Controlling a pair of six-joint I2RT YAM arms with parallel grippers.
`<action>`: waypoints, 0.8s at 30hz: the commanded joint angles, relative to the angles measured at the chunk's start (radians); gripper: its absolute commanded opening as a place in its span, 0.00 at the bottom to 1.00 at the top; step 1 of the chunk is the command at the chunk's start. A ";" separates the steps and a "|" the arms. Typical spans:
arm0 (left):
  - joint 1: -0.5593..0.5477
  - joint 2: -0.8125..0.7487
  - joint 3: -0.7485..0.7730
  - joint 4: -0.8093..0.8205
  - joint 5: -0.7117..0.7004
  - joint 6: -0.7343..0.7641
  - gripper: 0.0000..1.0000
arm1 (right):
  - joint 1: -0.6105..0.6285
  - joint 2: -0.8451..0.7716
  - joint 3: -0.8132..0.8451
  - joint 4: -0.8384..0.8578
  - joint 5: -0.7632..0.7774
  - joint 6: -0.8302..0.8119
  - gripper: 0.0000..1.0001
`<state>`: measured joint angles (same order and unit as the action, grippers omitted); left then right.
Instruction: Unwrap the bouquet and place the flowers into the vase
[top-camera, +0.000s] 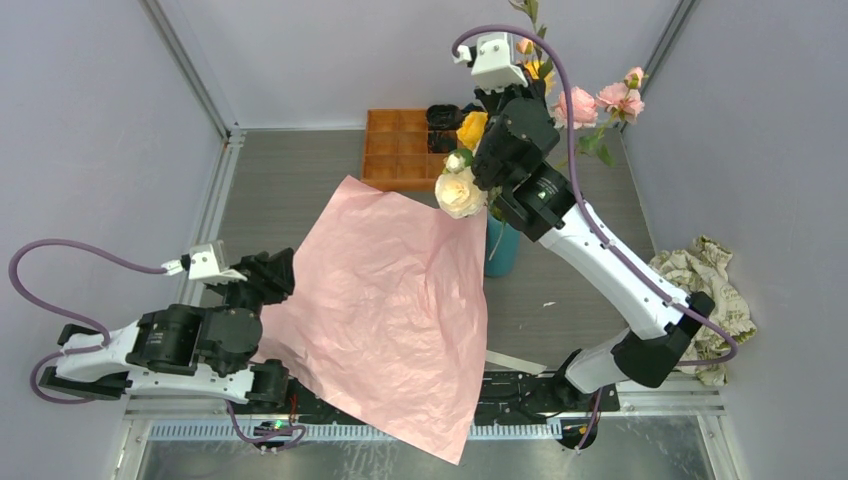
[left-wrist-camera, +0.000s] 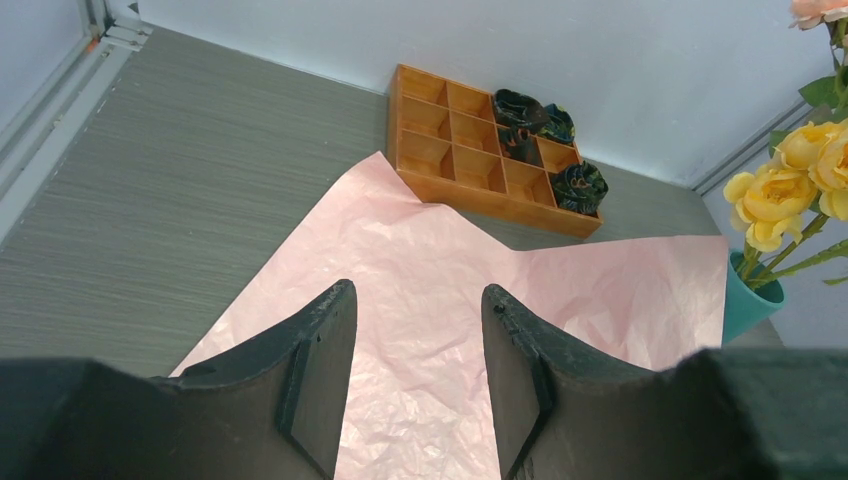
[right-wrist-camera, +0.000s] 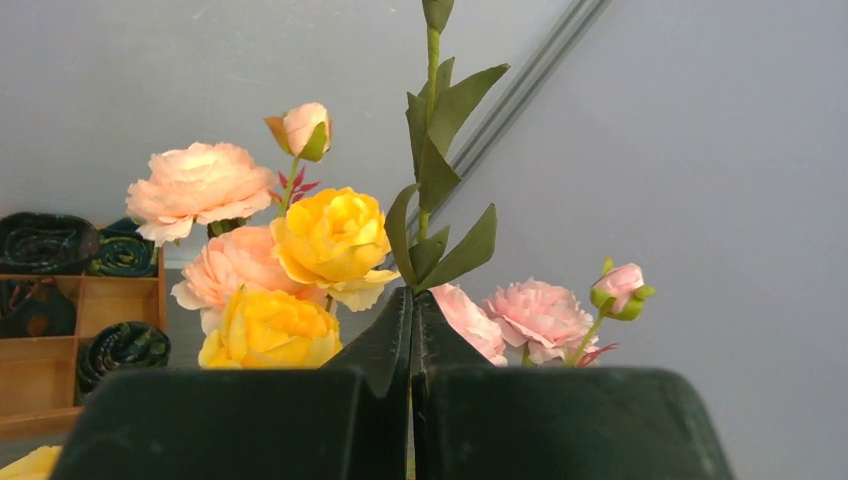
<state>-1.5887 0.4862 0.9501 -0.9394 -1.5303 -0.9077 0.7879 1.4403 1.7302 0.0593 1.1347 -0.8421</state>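
Observation:
The bouquet's wrapping paper lies spread flat on the table, pink side up. The teal vase stands at the paper's right edge, partly under my right arm. Yellow, pink and cream flowers rise from it, and the right wrist view shows them close behind the fingers. My right gripper is shut on a leafy green stem that stands up above the roses. My left gripper is open over the paper with nothing between its fingers; the vase shows at far right.
An orange compartmented tray with dark rosettes sits at the back, touching the paper's far corner. A crumpled beige patterned cloth lies at the right wall. The paper's near corner hangs over the table's front edge.

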 joint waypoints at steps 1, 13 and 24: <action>-0.002 -0.015 -0.009 0.042 -0.085 -0.008 0.50 | -0.006 -0.010 -0.033 0.139 -0.015 -0.058 0.01; -0.002 -0.017 -0.035 0.057 -0.100 -0.023 0.50 | 0.005 -0.263 -0.049 -0.226 -0.035 0.241 0.01; -0.002 0.015 -0.022 0.068 -0.102 -0.024 0.50 | 0.066 -0.416 0.138 -0.751 -0.461 0.707 0.01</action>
<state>-1.5887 0.4805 0.9127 -0.9298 -1.5303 -0.9092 0.8459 1.0328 1.8023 -0.4732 0.9268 -0.3527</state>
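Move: The vase stands almost under the right hand, about 6 cm back towards the base, roughly level sideways, its middle some 40 cm below; the hand still grips the leafy stem above it. Yellow roses rise about 8 cm ahead and 8 cm below. The white roses sit around 10 cm back, 9 cm left and 12 cm lower, a pink rose 5 cm ahead and 8 cm right, equally low. From the left hand the vase is 12 cm ahead, 35 cm right, 20 cm below. The leafy stem stays pinched in the right hand's closed fingers; it is first lowered about 2 cm at the vase's flowers. Then the hand turns round and draws it quickly back some 12 cm, with a good part to the right and upward, away from the yellow roses, while the wrist rolls its left side up and turns counter-clockwise, each about 20 degrees, tilting the stem's top to the right. ##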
